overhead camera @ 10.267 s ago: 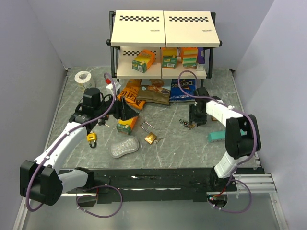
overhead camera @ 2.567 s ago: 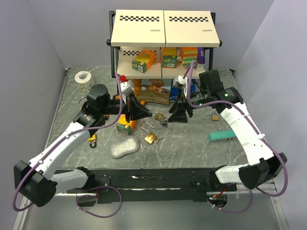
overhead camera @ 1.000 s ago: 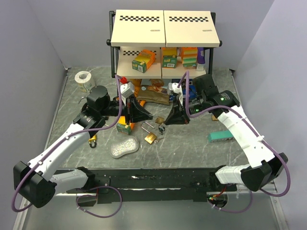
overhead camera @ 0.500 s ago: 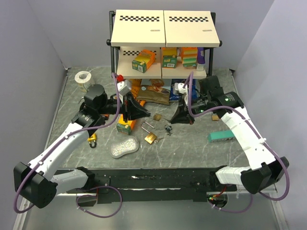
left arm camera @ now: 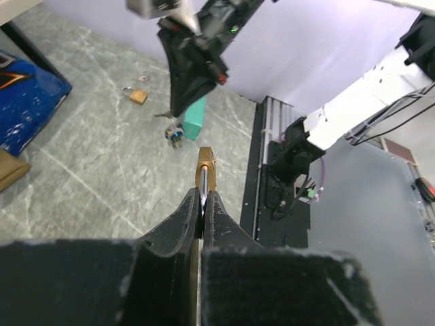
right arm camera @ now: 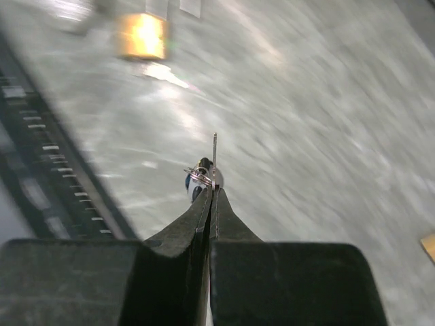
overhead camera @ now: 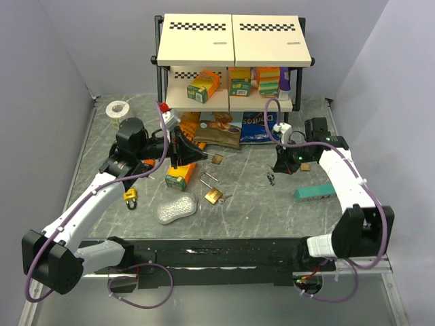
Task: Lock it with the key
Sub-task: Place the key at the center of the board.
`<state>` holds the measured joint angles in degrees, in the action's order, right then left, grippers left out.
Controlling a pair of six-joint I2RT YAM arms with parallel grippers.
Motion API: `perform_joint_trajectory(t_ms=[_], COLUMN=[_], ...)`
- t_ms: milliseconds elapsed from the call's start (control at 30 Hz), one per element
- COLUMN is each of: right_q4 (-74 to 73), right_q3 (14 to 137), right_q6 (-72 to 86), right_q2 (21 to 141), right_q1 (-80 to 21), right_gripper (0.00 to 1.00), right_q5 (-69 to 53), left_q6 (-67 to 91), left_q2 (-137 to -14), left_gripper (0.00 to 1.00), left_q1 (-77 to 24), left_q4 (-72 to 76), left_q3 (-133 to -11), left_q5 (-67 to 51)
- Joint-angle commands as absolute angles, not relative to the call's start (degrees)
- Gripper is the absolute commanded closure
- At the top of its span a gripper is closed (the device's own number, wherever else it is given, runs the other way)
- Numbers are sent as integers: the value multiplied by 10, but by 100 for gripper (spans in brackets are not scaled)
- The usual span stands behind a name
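Observation:
My left gripper (overhead camera: 202,156) is shut on the steel shackle of a brass padlock (left arm camera: 206,165), which it holds in the air pointing right; the padlock (overhead camera: 216,159) shows just beyond the fingers. In the left wrist view the left gripper (left arm camera: 202,198) pinches the shackle edge-on. My right gripper (overhead camera: 279,169) hovers to the right of the table's middle, shut on a key (right arm camera: 215,145) whose blade sticks out past the tips. The right gripper (right arm camera: 213,194) also carries the key's ring and tags (right arm camera: 201,179), which dangle below it (overhead camera: 272,179). Key and padlock are well apart.
A second brass padlock (overhead camera: 213,194) lies open on the table, near a silvery scrubbing sponge (overhead camera: 175,208), an orange-green box (overhead camera: 179,177) and a yellow padlock (overhead camera: 129,197). A teal block (overhead camera: 314,193) and a small padlock (overhead camera: 306,166) lie at the right. The shelf (overhead camera: 231,102) and snack bags (overhead camera: 221,130) stand behind.
The right gripper has closed fully on the key and swung right, away from the held padlock, carrying the key ring with it. The left gripper has drawn slightly left with its padlock.

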<state>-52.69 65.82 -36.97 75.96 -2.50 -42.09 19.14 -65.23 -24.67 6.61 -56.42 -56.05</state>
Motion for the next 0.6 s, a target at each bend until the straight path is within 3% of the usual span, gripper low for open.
perform_joint_trajectory(t_ms=[0,567], right_q4=[-450,-383], right_q3=[650,711], right_q6=[-352,-386], right_q2=[820,1003], right_q1=[-4,48], right_gripper=[100,100], right_q5=[-285,-163], left_q6=[161,144], left_q2=[-647,-649], left_gripper=[99,99], left_q1=[-245,-246], left_q4=[55,45], left_q3=[-560,-535], left_q5=[-543,-536])
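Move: The right hand holds the key, with the ring and charm dangling. The bare patch of table it is being taken to lies about 7 cm ahead, 11 cm right and 16 cm below. The small padlock sits roughly 12 cm ahead and 14 cm right, the teal box some 2 cm back and 16 cm right, both near table height. From the left hand, that patch is about 12 cm ahead, 40 cm right and 32 cm down. Down and to the right, and also forward, the right hand carries the key some 17 cm in one sweep that slows at the end, towards the bare table beside the small padlock. Its fingers stay shut and swing about 30 degrees to point more steeply down. The left hand sinks about 3 cm, still gripping its padlock by the shackle. ##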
